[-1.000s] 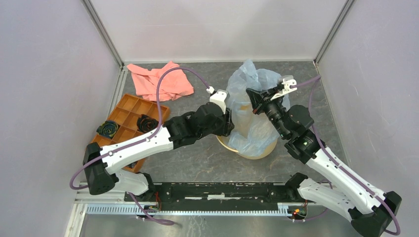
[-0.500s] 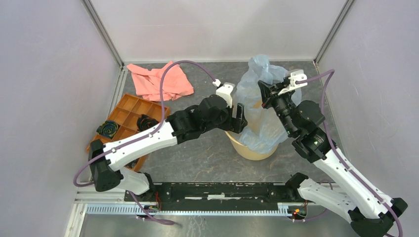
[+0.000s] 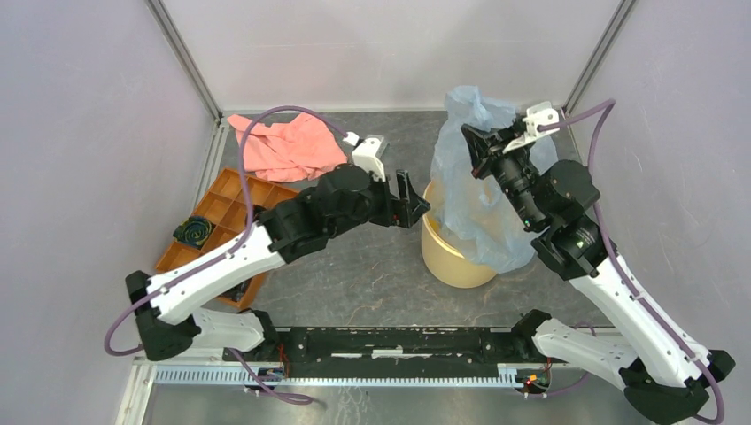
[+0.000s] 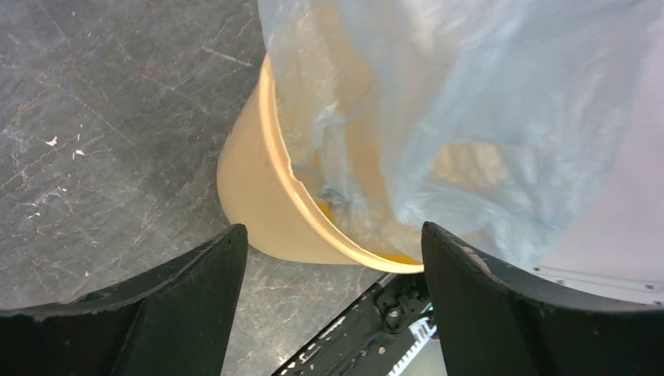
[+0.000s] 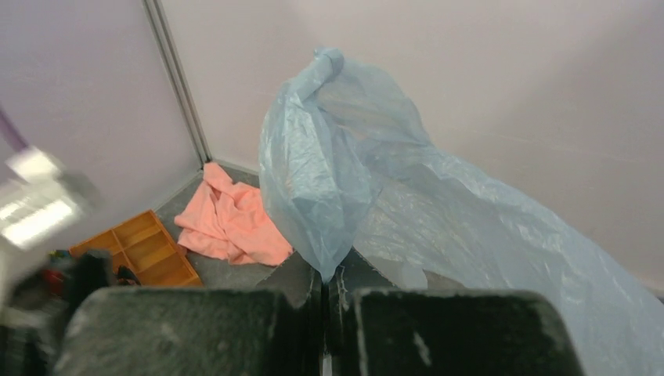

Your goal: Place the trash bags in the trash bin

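Observation:
The pale blue-grey trash bag (image 3: pixel 483 190) hangs from my right gripper (image 3: pixel 471 142), which is shut on a pinch of its film (image 5: pixel 329 258) and holds it high above the table. The bag's lower part drapes into and over the pale yellow trash bin (image 3: pixel 443 257), which stands upright. My left gripper (image 3: pixel 414 202) is open and empty just left of the bin's rim. In the left wrist view the bin (image 4: pixel 258 196) and the bag film (image 4: pixel 470 117) lie beyond my open fingers (image 4: pixel 196 290).
A salmon-pink cloth (image 3: pixel 283 146) lies at the back left, also in the right wrist view (image 5: pixel 227 223). An orange compartmented tray (image 3: pixel 226 208) with dark items sits at the left. Grey walls enclose the table; the black base rail (image 3: pixel 398 341) runs along the front.
My right gripper has lifted the bag higher and to the right. My left gripper has risen off the bag and bin rim and stands open. The bin now stands more upright.

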`<action>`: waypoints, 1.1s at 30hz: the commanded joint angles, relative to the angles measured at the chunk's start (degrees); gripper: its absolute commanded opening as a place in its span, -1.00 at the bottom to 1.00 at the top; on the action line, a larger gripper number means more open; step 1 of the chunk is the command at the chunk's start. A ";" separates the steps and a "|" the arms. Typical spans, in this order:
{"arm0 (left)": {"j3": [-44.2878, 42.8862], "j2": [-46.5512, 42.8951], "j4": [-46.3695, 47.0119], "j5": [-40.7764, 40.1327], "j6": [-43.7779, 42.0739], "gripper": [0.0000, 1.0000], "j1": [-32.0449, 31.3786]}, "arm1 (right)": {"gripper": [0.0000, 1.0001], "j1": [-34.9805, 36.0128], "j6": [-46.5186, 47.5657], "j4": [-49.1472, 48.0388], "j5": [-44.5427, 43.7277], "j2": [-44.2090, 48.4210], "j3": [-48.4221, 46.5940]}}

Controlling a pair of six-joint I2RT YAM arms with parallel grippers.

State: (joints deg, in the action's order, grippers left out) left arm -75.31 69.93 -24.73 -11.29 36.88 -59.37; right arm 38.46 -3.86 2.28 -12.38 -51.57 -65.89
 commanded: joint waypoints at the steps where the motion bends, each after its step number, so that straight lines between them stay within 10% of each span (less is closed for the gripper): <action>1: -0.55 6.05 1.57 1.75 2.86 0.65 0.88 | -0.99 -0.17 1.07 -1.83 3.13 -2.81 -8.02; 21: -13.69 16.12 -16.14 -12.22 -2.34 -0.91 0.84 | -0.99 -0.17 -0.97 -37.96 18.21 1.11 16.41; 33: -8.50 4.10 -21.17 -20.55 1.29 -0.96 0.95 | -0.99 -0.19 -17.04 -52.89 30.58 -6.13 15.13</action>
State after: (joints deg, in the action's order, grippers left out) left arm -83.83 79.02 -47.68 -27.16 35.81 -58.57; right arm 38.46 -12.88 -40.60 13.15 -55.13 -49.04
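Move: The left edge of the trash bin's rim lies roughly 4 cm ahead of the open left hand, 3 cm to its right and 9 cm below. The bin's middle is about level fore-and-aft, 13 cm right and 18 cm down; the trash bag hangs some 15 cm right and 2 cm ahead. From the right hand, which already holds the bag, the bin's middle lies about 7 cm back, 7 cm right and 30 cm below. The left hand dips about 8 cm, forward and right, closes its fingers over the bin's left rim and pinches it, then pulls the bin left, rising slightly and rolling. The right hand keeps its grip on the trash bag, bobs up and down, then carries it left about 7 cm and back, turning counter-clockwise with fingertips tilting up. ##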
